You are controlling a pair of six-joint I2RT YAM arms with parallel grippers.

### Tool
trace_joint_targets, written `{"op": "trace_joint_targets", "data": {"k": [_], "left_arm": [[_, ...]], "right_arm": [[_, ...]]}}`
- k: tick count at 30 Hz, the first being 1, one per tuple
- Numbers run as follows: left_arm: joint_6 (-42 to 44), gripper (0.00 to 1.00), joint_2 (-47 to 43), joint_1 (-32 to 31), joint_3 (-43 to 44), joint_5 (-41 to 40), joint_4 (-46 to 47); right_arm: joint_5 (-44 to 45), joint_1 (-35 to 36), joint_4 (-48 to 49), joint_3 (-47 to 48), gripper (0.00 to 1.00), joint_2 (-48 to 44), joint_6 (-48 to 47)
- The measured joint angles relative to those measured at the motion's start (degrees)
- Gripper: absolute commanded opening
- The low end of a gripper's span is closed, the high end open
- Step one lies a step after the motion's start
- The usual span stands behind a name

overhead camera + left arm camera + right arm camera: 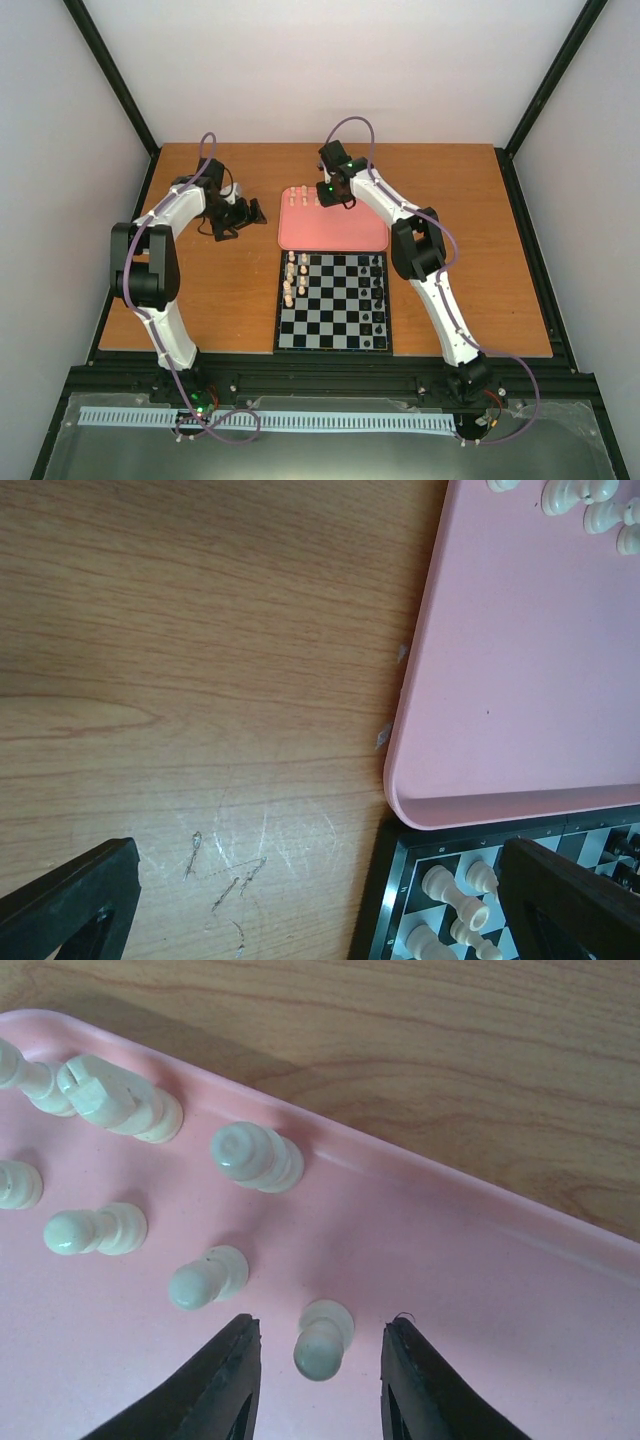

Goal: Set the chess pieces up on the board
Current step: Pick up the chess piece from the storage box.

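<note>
Several cream chess pieces point(300, 195) stand at the far left of the pink tray point(335, 235). My right gripper point(330, 195) hovers over them. In the right wrist view it is open point(320, 1327), with one pawn point(322, 1340) between its fingers and a gap on each side. Other pieces point(258, 1157) stand beyond it on the tray. More cream pieces point(292, 280) occupy the left columns of the board point(280, 320); all stand upright. My left gripper point(232, 222) is open above bare table, left of the tray point(520, 680).
Black pieces point(377, 295) line the board's right columns. The board's far edge touches the tray's near rim point(480, 815). Bare wooden table point(200, 680) lies left of both. Black frame posts rise at the table's back corners.
</note>
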Motion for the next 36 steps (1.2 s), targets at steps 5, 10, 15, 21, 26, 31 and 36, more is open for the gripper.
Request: {"op": "trace_joint_targets", "data": {"k": [5,10,15,21,26,31,36], "left_arm": [[0.00,1.00,0.00,0.00,0.00,0.00,-0.02],[0.00,1.00,0.00,0.00,0.00,-0.02,-0.02],[0.00,1.00,0.00,0.00,0.00,-0.04,-0.02],[0.02,1.00,-0.02,0.00,0.00,-0.07,-0.02],[0.02,1.00,-0.04,0.00,0.00,-0.20,-0.02],[0.02,1.00,-0.37,0.00,0.00,-0.55,-0.02],[0.02,1.00,-1.31,0.00,0.00,-0.92,-0.04]], "right_arm": [[-0.72,-0.20,0.00,0.00,0.32,0.04,0.02],[-1.07,-0.57,-0.04,0.11,0.29,0.81,0.02],[-1.86,-0.79,-0.11,0.11,0.19,1.62,-0.04],[-2.34,-0.90,-0.15,0.22,0.04,1.64,-0.22],[-2.34,-0.92,-0.13,-1.44,0.03,0.37,-0.87],[-1.95,-0.48,-0.15,-9.99,0.03,-7.30,-1.16],[-1.73,2.16,0.48,-21.79,0.04,-21.62,-1.25]]}}
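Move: The white pawn I want, at the right end of the near row in the pink storage box, is almost straight under my right fingers, about 2 cm down. The next pawn in that row stands some 3 cm to its left. Beyond that one, in the far row, a taller piece is about 3 cm left and 3 cm farther out. From my left hand, the wanted pawn lies roughly 11 cm ahead, 17 cm right and 6 cm lower. With my right hand I sink the last 2 cm over the end pawn while the half-open fingers narrow, then shut them on it from both sides. Once they have hold I lift and draw back towards the board, gathering speed, rising about 9 cm and coming some 7 cm back, with the fingers still pointing steeply down. ##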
